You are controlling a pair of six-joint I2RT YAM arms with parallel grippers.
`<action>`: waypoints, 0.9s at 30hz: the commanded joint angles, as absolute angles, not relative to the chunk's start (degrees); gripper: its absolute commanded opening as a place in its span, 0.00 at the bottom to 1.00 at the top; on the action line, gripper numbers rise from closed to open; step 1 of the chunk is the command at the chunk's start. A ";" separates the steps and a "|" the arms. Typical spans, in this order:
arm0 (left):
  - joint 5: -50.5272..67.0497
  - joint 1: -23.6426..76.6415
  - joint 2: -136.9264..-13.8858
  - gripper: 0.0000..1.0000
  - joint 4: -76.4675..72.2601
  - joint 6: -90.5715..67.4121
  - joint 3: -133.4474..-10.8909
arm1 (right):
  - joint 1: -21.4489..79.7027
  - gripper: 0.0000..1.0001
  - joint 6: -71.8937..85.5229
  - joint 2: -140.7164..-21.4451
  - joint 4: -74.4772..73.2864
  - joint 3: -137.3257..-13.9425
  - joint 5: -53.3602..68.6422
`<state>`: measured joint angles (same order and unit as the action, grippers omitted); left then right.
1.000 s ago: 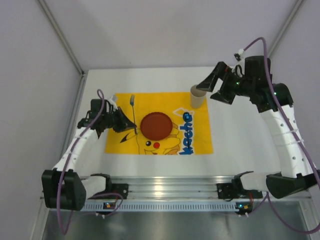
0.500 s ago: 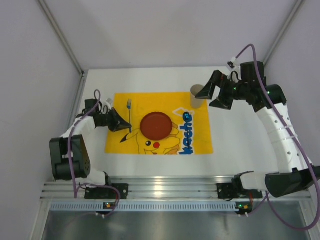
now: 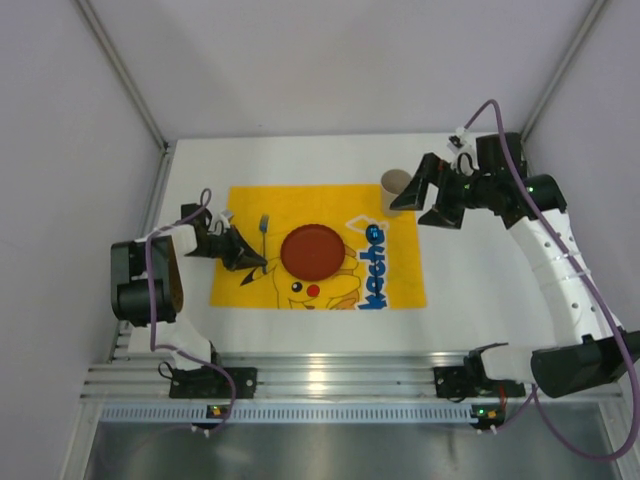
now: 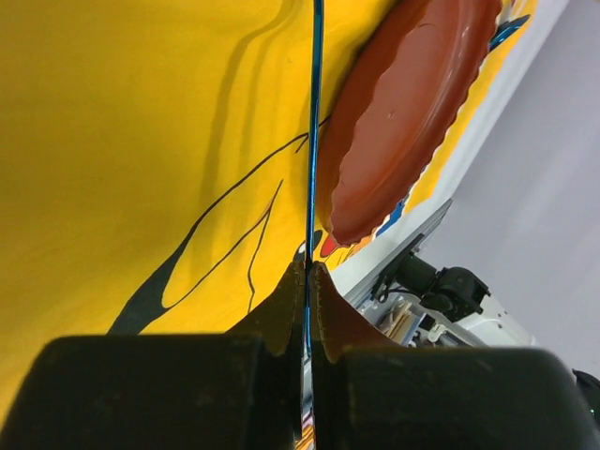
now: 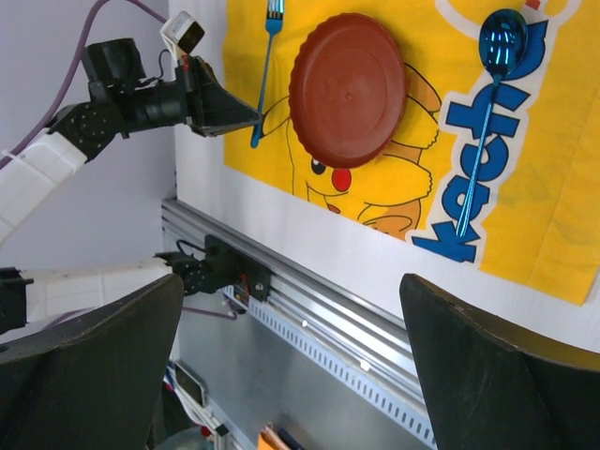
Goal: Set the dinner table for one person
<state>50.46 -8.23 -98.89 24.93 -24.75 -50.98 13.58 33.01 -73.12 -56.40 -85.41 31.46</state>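
Note:
The white dinner table (image 3: 470,270) carries a yellow Pikachu mat (image 3: 240,205). A red plate (image 3: 311,252) sits in the mat's middle and also shows in the left wrist view (image 4: 403,112) and the right wrist view (image 5: 347,89). My left gripper (image 3: 258,263) is shut on the handle of a blue fork (image 3: 263,235), held low just left of the plate; it shows edge-on between the jaws (image 4: 313,141). A blue spoon (image 5: 489,103) lies on the mat right of the plate. My right gripper (image 3: 408,212) is open and empty, beside a tan cup (image 3: 392,186).
The metal rail (image 3: 320,375) with the arm bases runs along the near edge. Grey walls enclose the table at the back and sides. The left arm's body (image 3: 145,285) stands at the mat's left side.
The left gripper has turned and come lower, and the fork has stayed just left of the plate. The right gripper has moved slightly left and lower by the cup.

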 commanded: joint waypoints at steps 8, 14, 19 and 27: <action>42.10 -10.02 -100.11 0.18 34.88 -20.66 -55.81 | 13.01 1.00 32.26 -71.89 -55.28 -84.55 32.70; 39.91 -9.93 -97.21 0.52 37.08 -21.09 -59.49 | 12.92 1.00 31.55 -71.72 -55.28 -84.38 31.64; 30.27 -10.02 -90.55 0.74 41.83 -21.36 -64.68 | 12.92 1.00 29.10 -71.37 -57.29 -87.09 27.96; 19.09 -8.10 -80.17 0.70 49.47 -24.87 -75.75 | 13.27 1.00 23.64 -66.72 -58.62 -98.34 20.84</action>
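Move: My left hand still pinches the fork near its handle end, tines forward, just over the yellow cloth. The fork's resting place, by its middle, is about 5 cm ahead, 1 cm left and 2 cm below this hand. The plate's middle is some 13 cm to the right and 4 cm ahead, and the spoon about 29 cm right, level with the hand. From my empty right hand the fork's place is roughly 39 cm left, 9 cm ahead and 26 cm down. I ease my left hand about 3 cm left, away from the plate and barely sinking, as its fingers open wide and let go of the fork handle. Then I lift it clear, some 11 cm up, going farther left and a little forward while the wrist rolls about 30 degrees so the fingers point more steeply down. My open right hand waits, then rises about 3 cm and drifts right. ##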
